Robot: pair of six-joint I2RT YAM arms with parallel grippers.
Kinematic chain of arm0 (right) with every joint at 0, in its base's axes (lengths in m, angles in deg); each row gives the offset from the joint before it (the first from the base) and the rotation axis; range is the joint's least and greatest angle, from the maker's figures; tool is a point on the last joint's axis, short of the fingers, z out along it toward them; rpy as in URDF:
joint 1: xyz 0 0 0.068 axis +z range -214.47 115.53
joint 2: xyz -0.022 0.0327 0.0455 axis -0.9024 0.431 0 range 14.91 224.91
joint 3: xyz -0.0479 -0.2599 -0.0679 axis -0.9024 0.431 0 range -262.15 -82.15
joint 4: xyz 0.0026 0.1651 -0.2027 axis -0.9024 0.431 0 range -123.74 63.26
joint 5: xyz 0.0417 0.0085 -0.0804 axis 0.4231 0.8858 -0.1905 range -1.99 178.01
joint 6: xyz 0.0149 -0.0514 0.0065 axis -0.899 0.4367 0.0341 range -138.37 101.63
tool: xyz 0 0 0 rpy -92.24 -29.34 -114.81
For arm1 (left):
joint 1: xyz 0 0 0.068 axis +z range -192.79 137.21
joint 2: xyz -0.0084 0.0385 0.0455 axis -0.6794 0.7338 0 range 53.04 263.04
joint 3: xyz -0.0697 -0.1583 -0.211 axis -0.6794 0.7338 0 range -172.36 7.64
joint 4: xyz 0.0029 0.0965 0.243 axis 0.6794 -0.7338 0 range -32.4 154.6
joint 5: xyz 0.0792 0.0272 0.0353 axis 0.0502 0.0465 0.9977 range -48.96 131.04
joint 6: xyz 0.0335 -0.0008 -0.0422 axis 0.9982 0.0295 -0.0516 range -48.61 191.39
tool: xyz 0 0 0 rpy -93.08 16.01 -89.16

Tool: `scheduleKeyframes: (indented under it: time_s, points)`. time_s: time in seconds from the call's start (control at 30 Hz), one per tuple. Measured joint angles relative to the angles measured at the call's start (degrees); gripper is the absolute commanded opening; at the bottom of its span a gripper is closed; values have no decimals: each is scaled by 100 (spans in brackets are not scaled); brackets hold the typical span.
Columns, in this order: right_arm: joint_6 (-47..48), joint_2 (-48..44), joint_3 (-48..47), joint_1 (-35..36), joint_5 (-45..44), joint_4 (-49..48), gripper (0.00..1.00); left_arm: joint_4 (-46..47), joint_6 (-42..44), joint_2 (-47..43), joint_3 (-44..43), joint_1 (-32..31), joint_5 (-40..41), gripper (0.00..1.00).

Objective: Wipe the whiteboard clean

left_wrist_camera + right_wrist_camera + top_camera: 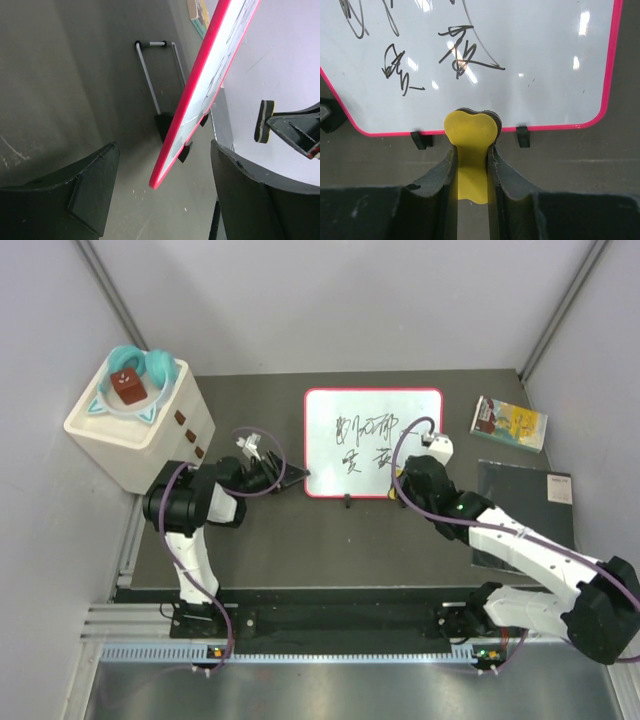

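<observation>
The whiteboard has a red-pink frame and black scribbles, and stands tilted on small black feet at the middle of the dark mat. My left gripper is at its lower left corner, open. In the left wrist view the board's red edge runs between the fingers of the left gripper without touching them. My right gripper is shut on a yellow eraser with a black pad. The eraser tip is at the bottom edge of the whiteboard, below the lower scribbles. From the left wrist the eraser shows edge-on in front of the board.
A white box carrying a teal ring and a red-brown block stands at the back left. A colourful booklet lies at the back right, with a dark grey panel in front of it. A wire prop stands behind the board.
</observation>
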Motion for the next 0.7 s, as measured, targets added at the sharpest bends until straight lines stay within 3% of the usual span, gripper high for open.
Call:
scheduleKeyframes:
  time_s: [0.53, 0.67, 0.7]
  points:
    - [289, 1005, -286, -295, 623, -660, 0, 354, -702, 772, -619, -267, -275, 56]
    - [295, 1113, -433, -302, 669, -769, 0, 365, -789, 772, -726, -389, -282, 42]
    - [295, 1119, -433, -304, 673, -787, 0, 367, -796, 772, -741, -415, -284, 34]
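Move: The whiteboard's lower right character, still unwiped, lies about 8 cm ahead of the right hand, 3 cm to its left and 5 cm below; that hand already holds the yellow eraser. The lower left character is level with it, some 10 cm left of the hand. The near stand foot is 2 cm ahead, 1 cm right and 12 cm below. From the left hand, the board's left edge is 3 cm right and 1 cm ahead at its height, and the left stand foot 10 cm right, 5 cm back, 4 cm below. The yellow eraser, kept gripped by the right hand, is carried in over the board's lower part towards the lower right character, about 3.5 cm forward and 3 cm left, dipping some 2 cm before rising 1 cm; touching can't be made out. The left hand slides about 3.5 cm right onto the board's left edge, its fingers closing to about half open around it. ##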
